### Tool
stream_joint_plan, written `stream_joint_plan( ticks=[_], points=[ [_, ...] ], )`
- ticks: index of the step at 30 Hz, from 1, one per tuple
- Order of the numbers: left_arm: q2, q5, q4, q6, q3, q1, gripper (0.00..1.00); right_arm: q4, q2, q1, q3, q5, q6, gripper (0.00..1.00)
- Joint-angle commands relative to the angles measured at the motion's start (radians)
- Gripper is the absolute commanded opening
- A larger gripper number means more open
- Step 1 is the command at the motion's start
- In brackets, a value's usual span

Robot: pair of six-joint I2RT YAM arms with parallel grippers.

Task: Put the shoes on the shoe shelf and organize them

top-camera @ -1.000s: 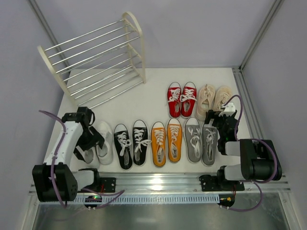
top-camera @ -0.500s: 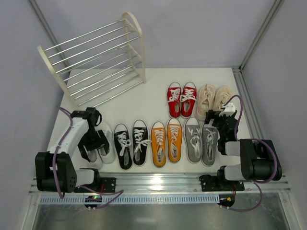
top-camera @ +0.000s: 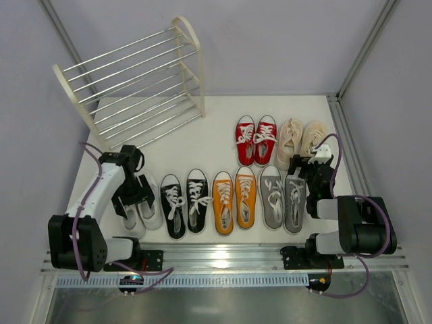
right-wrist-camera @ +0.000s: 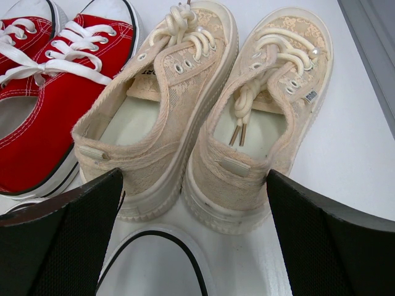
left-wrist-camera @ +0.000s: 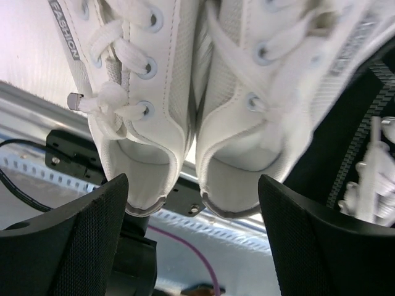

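Observation:
Six pairs of shoes lie on the white table. My left gripper [top-camera: 132,202] is down over the white shoes [top-camera: 151,204] at the near left. In the left wrist view its fingers [left-wrist-camera: 99,209] press the outer sides of the two white heels [left-wrist-camera: 148,142], shut on the pair. My right gripper [top-camera: 308,177] hovers open just behind the beige shoes [top-camera: 301,135]. In the right wrist view that gripper [right-wrist-camera: 194,176] flanks the beige heels [right-wrist-camera: 166,105] without touching them. The shoe shelf [top-camera: 193,50] stands tilted at the far left with nothing on its rods.
Black [top-camera: 185,202], orange [top-camera: 234,199] and grey [top-camera: 282,197] pairs line the near row; the red pair [top-camera: 255,138] sits beside the beige one. A white toe cap [right-wrist-camera: 154,271] lies under my right gripper. A metal rail [top-camera: 223,256] runs along the near edge. Walls enclose the table.
My left arm has swung to the right over the white shoes, and its jaws have narrowed onto the pair. The right arm has not moved.

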Motion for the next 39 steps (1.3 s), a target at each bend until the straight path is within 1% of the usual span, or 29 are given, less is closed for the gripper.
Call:
stream_joint_plan(
  ticks=[1,4,6,8,11,18,19,22,24,26,27,28,30,31,34,36,37,39],
  points=[
    [-0.101,-0.026,0.038,-0.032,0.058,-0.012,0.83,0.088,-0.014,0.001,0.016,-0.004,0.008,0.97],
    [-0.110,-0.043,0.074,-0.029,0.023,-0.012,0.79,0.087,-0.014,0.001,0.016,-0.002,0.006,0.97],
    [-0.090,-0.025,0.082,-0.029,-0.004,-0.012,0.74,0.087,-0.014,0.001,0.018,-0.004,0.008,0.97],
    [-0.055,0.001,0.090,-0.021,0.000,-0.012,0.69,0.085,-0.014,0.002,0.016,-0.002,0.008,0.97],
    [-0.026,0.012,0.125,-0.027,-0.014,-0.012,0.67,0.087,-0.012,0.001,0.018,-0.004,0.008,0.97],
    [0.048,-0.017,0.116,-0.024,-0.005,-0.009,0.67,0.087,-0.014,0.001,0.018,-0.004,0.008,0.97],
    [0.055,-0.029,0.114,-0.024,-0.005,0.008,0.68,0.087,-0.014,0.001,0.018,-0.004,0.008,0.97],
    [0.083,-0.008,0.137,-0.009,-0.005,0.066,0.67,0.087,-0.014,0.001,0.016,-0.004,0.008,0.97],
    [0.106,-0.011,0.171,-0.012,-0.011,0.072,0.66,0.085,-0.012,0.001,0.018,-0.002,0.008,0.97],
    [0.123,0.035,0.208,-0.009,-0.020,0.072,0.53,0.087,-0.014,0.001,0.018,-0.004,0.006,0.97],
    [0.132,0.050,0.247,-0.007,-0.035,0.072,0.44,0.085,-0.014,0.001,0.018,-0.004,0.008,0.97],
    [0.150,0.064,0.265,-0.006,-0.041,0.072,0.27,0.087,-0.012,0.002,0.018,-0.002,0.008,0.97],
    [0.173,0.070,0.288,-0.006,-0.046,0.072,0.08,0.087,-0.014,0.002,0.016,-0.004,0.008,0.97],
    [0.192,0.069,0.289,-0.006,-0.046,0.072,0.00,0.087,-0.014,0.001,0.018,-0.004,0.008,0.97],
    [0.196,0.066,0.306,-0.006,-0.044,0.065,0.00,0.087,-0.012,0.001,0.018,-0.004,0.008,0.97],
    [0.163,0.064,0.330,-0.009,-0.044,0.034,0.00,0.088,-0.014,0.002,0.018,-0.002,0.008,0.97],
    [0.138,0.059,0.340,-0.016,-0.043,0.014,0.00,0.087,-0.014,0.002,0.018,-0.004,0.008,0.97],
    [0.046,0.008,0.383,-0.039,-0.044,-0.069,0.00,0.085,-0.014,0.001,0.018,-0.004,0.008,0.97]
  ],
)
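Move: Below the left hand's open fingers, the pair of white shoes stands side by side, toes outward: the left one's middle about 3 cm ahead and 4 cm left, the right one's about 6 cm ahead and 4 cm to the right, both some 5 cm lower. The nearer black shoe is about 13 cm right and 3 cm ahead, the farther one 21 cm right. From the idle right hand, the left white shoe is roughly 62 cm left and 17 cm back. Hopping up and forward about 2 cm, from over the heels towards the laces, the left hand tips its fingers outward by some 10 degrees, then swings them back to vertical as it sinks about 5 cm from the top of the hop. The fingers narrow slightly at first and snap almost shut late in the descent, pinching the two shoes' adjoining inner edges together beside the lace knots. ##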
